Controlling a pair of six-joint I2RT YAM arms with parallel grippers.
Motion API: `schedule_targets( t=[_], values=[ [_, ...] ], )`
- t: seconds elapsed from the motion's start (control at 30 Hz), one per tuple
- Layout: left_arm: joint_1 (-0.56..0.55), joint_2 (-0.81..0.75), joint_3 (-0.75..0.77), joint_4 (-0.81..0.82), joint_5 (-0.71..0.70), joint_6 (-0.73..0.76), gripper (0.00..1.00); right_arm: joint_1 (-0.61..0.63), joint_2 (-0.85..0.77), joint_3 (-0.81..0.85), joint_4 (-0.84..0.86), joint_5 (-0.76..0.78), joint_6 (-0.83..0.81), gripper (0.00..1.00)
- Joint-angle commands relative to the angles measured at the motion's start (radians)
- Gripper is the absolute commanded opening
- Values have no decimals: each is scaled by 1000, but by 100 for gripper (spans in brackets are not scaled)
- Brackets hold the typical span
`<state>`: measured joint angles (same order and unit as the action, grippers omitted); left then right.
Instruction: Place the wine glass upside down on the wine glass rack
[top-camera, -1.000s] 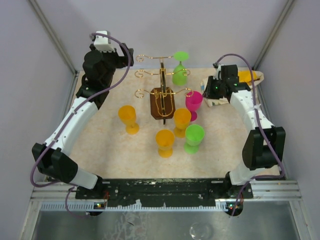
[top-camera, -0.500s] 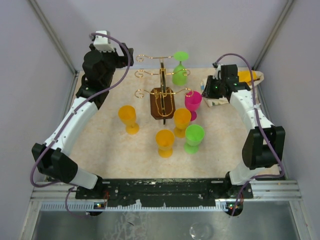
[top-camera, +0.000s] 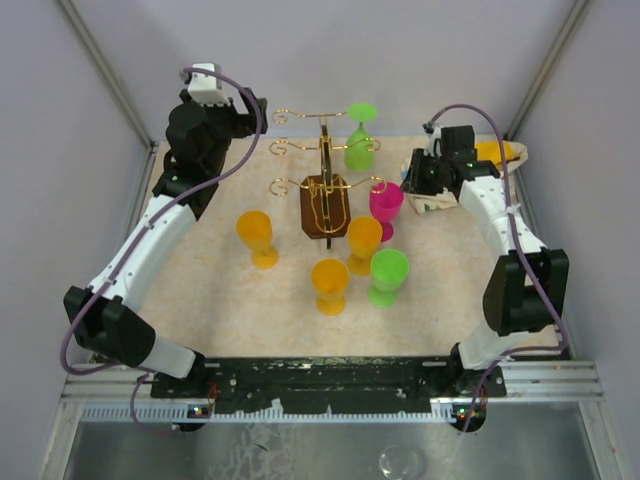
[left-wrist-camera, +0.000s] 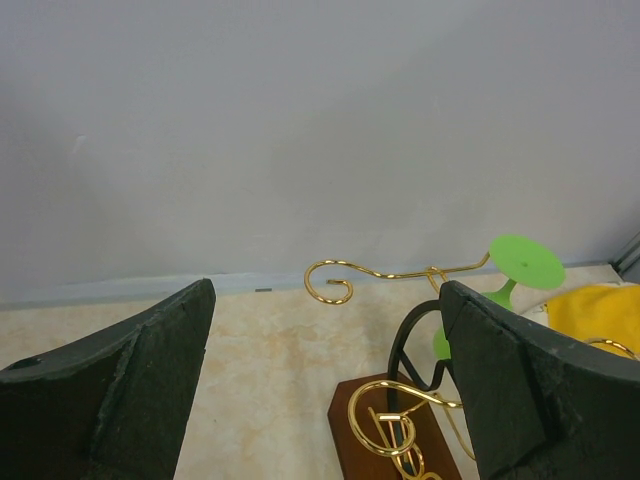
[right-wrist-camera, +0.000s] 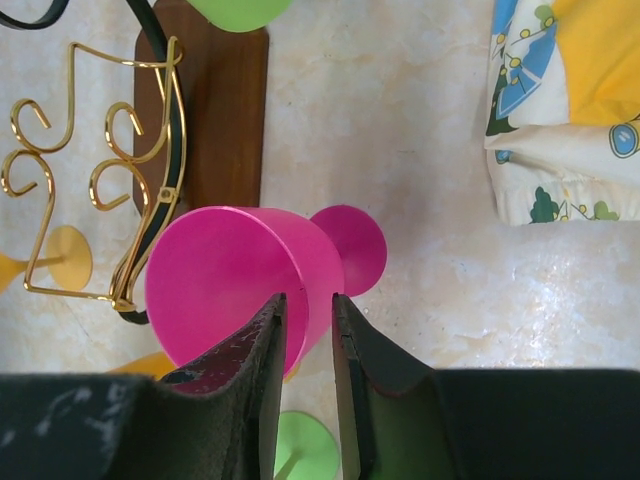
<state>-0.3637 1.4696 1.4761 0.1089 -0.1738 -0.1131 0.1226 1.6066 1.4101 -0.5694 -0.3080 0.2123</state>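
A pink wine glass (top-camera: 386, 203) stands upright on the table, just right of the wine glass rack (top-camera: 325, 190). The rack is gold wire on a dark wooden base (right-wrist-camera: 205, 110). A green glass (top-camera: 360, 140) hangs upside down on its far right arm. My right gripper (right-wrist-camera: 306, 297) hovers over the pink glass (right-wrist-camera: 235, 275). Its jaws are narrowly open, one on each side of the cup's wall, with a gap showing. My left gripper (left-wrist-camera: 325, 290) is wide open and holds nothing. It is raised at the back left (top-camera: 250, 105) and faces the rack (left-wrist-camera: 400, 420).
Three orange glasses (top-camera: 257, 235) (top-camera: 363, 240) (top-camera: 330, 283) and a green one (top-camera: 387, 275) stand in front of the rack. A yellow and patterned cloth (right-wrist-camera: 560, 100) lies at the back right by the right wrist. Walls close in the table on three sides.
My right wrist has shifted slightly over the pink glass and its jaws have parted a little. The glass and the left arm have not moved.
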Motion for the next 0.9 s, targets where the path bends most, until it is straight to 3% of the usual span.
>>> schedule_targets(
  t=[0.0, 0.17, 0.27, 0.4, 0.63, 0.77, 0.87],
  values=[
    [3, -31, -11, 37, 8, -7, 99, 23, 36, 30, -14, -8, -16, 26],
    [3, -32, -5, 31, 19, -4, 99, 38, 87, 27, -23, 15, -38, 22],
    [3, -34, -5, 30, 19, -2, 99, 37, 87, 49, -30, 21, -52, 0],
    [3, -40, -7, 40, 23, -6, 99, 38, 63, 124, -73, 103, -87, 0],
    [3, -36, 44, 22, 58, -99, 99, 38, -65, 254, -43, 463, -151, 0],
    [3, -21, 94, -20, 27, -199, 99, 38, -153, 241, 126, 602, -211, 0],
    [3, -6, 145, -86, -19, -342, 99, 39, -224, 176, 339, 587, -247, 0]
  ],
)
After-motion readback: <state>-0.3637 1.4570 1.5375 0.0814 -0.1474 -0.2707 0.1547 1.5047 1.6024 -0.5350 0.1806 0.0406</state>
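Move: The pink wine glass has its middle about 4 cm left of the right hand, level with it fore and aft and some 9 cm below. The near orange glass stands 10 cm left and 10 back of the hand, the green glass hung on the rack about 10 left and 12 ahead, the cloth roughly 14 right and 15 ahead. From the left hand the pink glass lies about 32 cm right, 5 back and far below. Sink the right gripper about 4 cm over the pink glass's rim, one finger inside and one outside its right wall, and close the narrow gap until the wall is pinched. Then lift fast, some 16 cm, drawing right, away from the rack, and a little forward, fingers tipping up nearly 30 degrees and the hand rolling left side down. Late on, raise the open left gripper about 3 cm, rolling it slightly. ##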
